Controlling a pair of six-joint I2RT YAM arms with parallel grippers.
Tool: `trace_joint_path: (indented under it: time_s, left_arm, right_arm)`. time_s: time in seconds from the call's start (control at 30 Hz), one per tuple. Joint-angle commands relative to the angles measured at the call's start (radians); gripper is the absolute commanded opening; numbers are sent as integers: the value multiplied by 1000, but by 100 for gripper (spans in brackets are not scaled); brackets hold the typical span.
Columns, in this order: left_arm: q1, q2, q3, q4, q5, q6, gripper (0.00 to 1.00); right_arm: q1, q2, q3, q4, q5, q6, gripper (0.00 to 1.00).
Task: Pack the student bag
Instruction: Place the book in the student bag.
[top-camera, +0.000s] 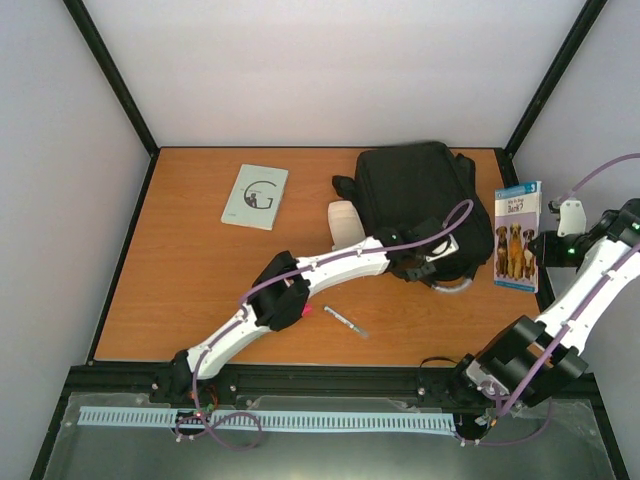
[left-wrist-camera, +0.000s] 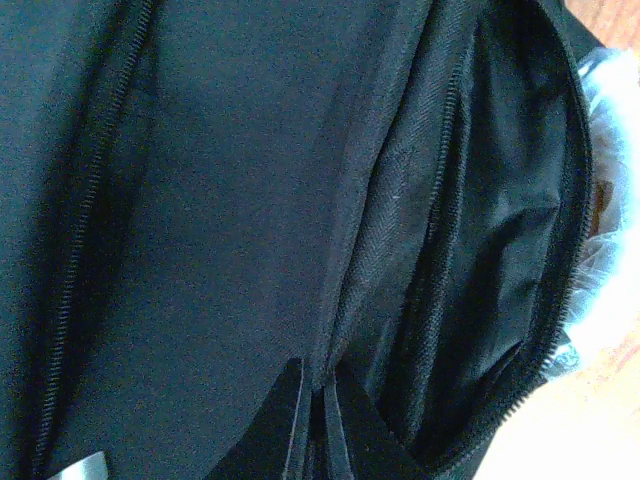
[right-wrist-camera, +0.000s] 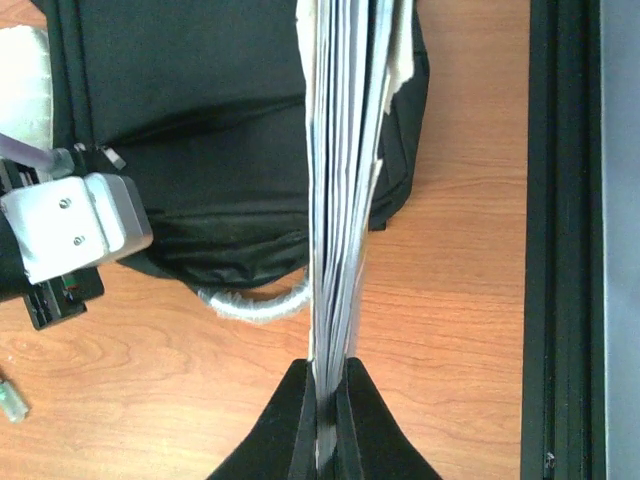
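The student bag (top-camera: 415, 195), a large black backpack, lies at the back right of the table. My left gripper (top-camera: 432, 262) sits on its near edge. In the left wrist view that gripper (left-wrist-camera: 320, 405) is shut on a fold of the bag's black fabric (left-wrist-camera: 230, 200), beside the open zip mouth (left-wrist-camera: 500, 250). My right gripper (top-camera: 548, 248) is shut on a thin book with dogs on its cover (top-camera: 517, 235), held just right of the bag. In the right wrist view the book (right-wrist-camera: 345, 150) stands edge-on between the shut jaws of my right gripper (right-wrist-camera: 327, 400), above the bag (right-wrist-camera: 220, 120).
A cream pencil case (top-camera: 344, 220) lies against the bag's left side. A pale green booklet (top-camera: 255, 196) lies at the back left. A pen (top-camera: 345, 322) lies near the front edge. The bag's grey loop handle (right-wrist-camera: 255, 303) points toward me. Black frame rails (right-wrist-camera: 560, 240) border the table.
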Motion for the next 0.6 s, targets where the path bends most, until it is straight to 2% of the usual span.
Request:
trace_joint_path:
  time_s: [0.0, 0.13, 0.33, 0.57]
  left_arm:
    - [-2, -130, -10, 73, -112, 52, 1]
    - [12, -154, 21, 77, -141, 53, 1]
    - [51, -197, 50, 83, -124, 39, 1]
    - [106, -211, 70, 99, -101, -52, 1]
  right_arm:
    - [-6, 36, 83, -81, -14, -34, 3]
    - [-6, 54, 145, -135, -34, -36, 3]
    - [-6, 51, 183, -117, -27, -22, 3]
    - [-6, 82, 146, -131, -45, -3, 3]
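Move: The student bag's rim is already pinched in the left fingers; the bag's middle lies about 11 cm ahead of that hand, 2 cm left and 3 cm lower. The pencil case is some 17 cm left and 6 cm ahead of this hand, the wrapped handle 7 cm right and 6 cm back. From the right hand, which still holds the book, the bag's middle is about 18 cm ahead, 22 cm left and 21 cm down. The bag's rim, kept pinched in the shut left fingers, is drawn up about 10 cm and, increasingly, forward by some 5 cm, with a slight drift left, away from the table and over the bag; the wrist tips its fingers a little more forward, roughly 10 degrees. The book stays gripped at the bag's right while the right hand lifts it about 2.5 cm. ##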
